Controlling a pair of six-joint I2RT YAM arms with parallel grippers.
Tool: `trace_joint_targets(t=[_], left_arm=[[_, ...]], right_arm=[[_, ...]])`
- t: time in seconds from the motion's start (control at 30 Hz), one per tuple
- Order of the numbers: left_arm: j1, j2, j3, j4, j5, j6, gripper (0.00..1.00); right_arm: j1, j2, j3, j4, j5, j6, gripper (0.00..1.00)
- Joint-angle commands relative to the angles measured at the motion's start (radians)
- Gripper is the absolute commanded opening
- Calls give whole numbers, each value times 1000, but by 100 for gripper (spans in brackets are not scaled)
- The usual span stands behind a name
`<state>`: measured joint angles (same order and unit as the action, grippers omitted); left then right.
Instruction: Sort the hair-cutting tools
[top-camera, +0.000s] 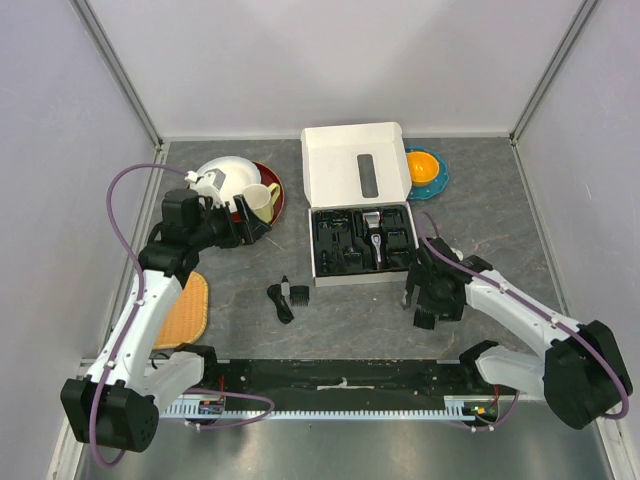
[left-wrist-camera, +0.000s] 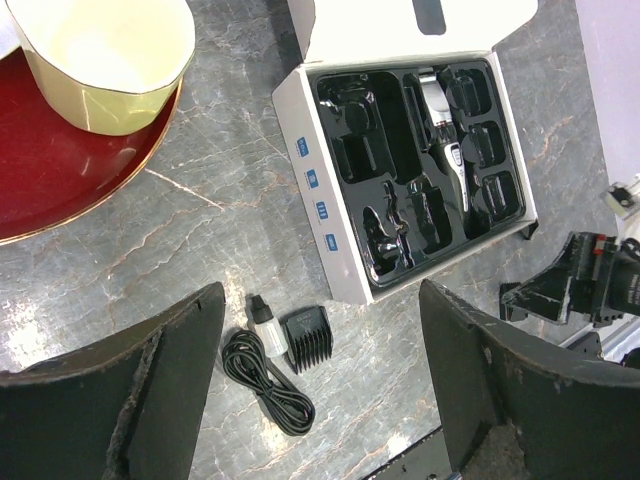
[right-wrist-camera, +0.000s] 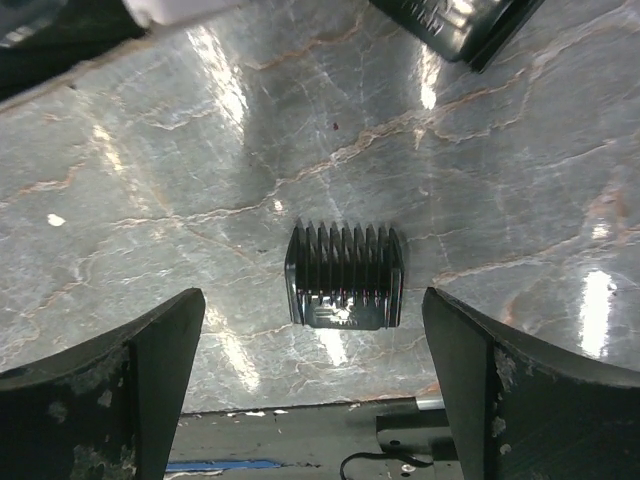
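Note:
A white box (top-camera: 355, 160) lies open at the table's middle, its black tray (left-wrist-camera: 348, 165) holding the black-and-silver clipper (left-wrist-camera: 445, 130) and several comb attachments. A black comb attachment (left-wrist-camera: 308, 340) rests on the table in front of the box, beside a small clear bottle (left-wrist-camera: 262, 312) and a coiled black cord (left-wrist-camera: 265, 375). Another comb attachment (right-wrist-camera: 345, 277) lies flat on the table right of the box. My right gripper (right-wrist-camera: 312, 300) hangs open just above it, a finger on each side and neither touching. My left gripper (left-wrist-camera: 322, 292) is open and empty, up high near the cup.
A red plate (top-camera: 272, 185) at the back left carries a white bowl (top-camera: 225, 175) and a yellow cup (top-camera: 260, 200). A teal dish with an orange bowl (top-camera: 427, 168) sits behind the box. A woven mat (top-camera: 185, 310) lies at the left, and a black rail (top-camera: 340, 385) runs along the near edge.

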<state>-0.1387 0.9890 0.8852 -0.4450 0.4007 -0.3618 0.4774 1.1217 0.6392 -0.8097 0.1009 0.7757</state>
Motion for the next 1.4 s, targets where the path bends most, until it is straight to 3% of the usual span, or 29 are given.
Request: trace_joint_targets(t=[0.0, 0.33, 0.53, 0.63, 0.93, 1.13, 1.37], left_arm=[[4, -21, 18, 3, -3, 20, 84], [5, -21, 18, 2, 0, 18, 84], [4, -39, 9, 49, 87, 14, 84], [4, -50, 1, 75, 134, 12, 84], [-10, -73, -20, 248, 398, -80, 84], [-156, -59, -61, 449, 331, -219, 84], [-487, 72, -95, 711, 23, -232, 83]], right_arm=[[-2, 46, -52, 102, -47, 51, 97], [-2, 78, -93, 116, -3, 108, 84], [-2, 23, -125, 142, 3, 129, 55], [-2, 13, -121, 141, -9, 123, 46], [-2, -178, -9, 106, -84, 148, 41], [0, -309, 43, 268, -145, 269, 41], [0, -270, 119, 507, -121, 460, 41]])
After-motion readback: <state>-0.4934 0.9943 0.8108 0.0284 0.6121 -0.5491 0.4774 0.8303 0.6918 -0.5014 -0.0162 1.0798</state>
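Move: The comb guard to be gripped lies on the table about 3 cm below the right gripper's fingers and 1 cm back, between them. A second guard sits some 8 cm ahead and 4 cm to the right of this gripper; the open box's middle is about 16 cm ahead and 13 cm left. From the left gripper, the comb guard is roughly 17 cm back, 37 cm right and 24 cm below, the box some 22 cm right, about level fore and aft and 20 cm below. Lower the open right gripper about 3 cm around the comb guard, close the fingers to pinch it by its sides, then lift some 15 cm while carrying it forward and left towards the box, swinging the fingertips up to the front and left. As the right rises, bring the left gripper, still open, about 14 cm right, up and a little back towards the right gripper, turning it clockwise. ##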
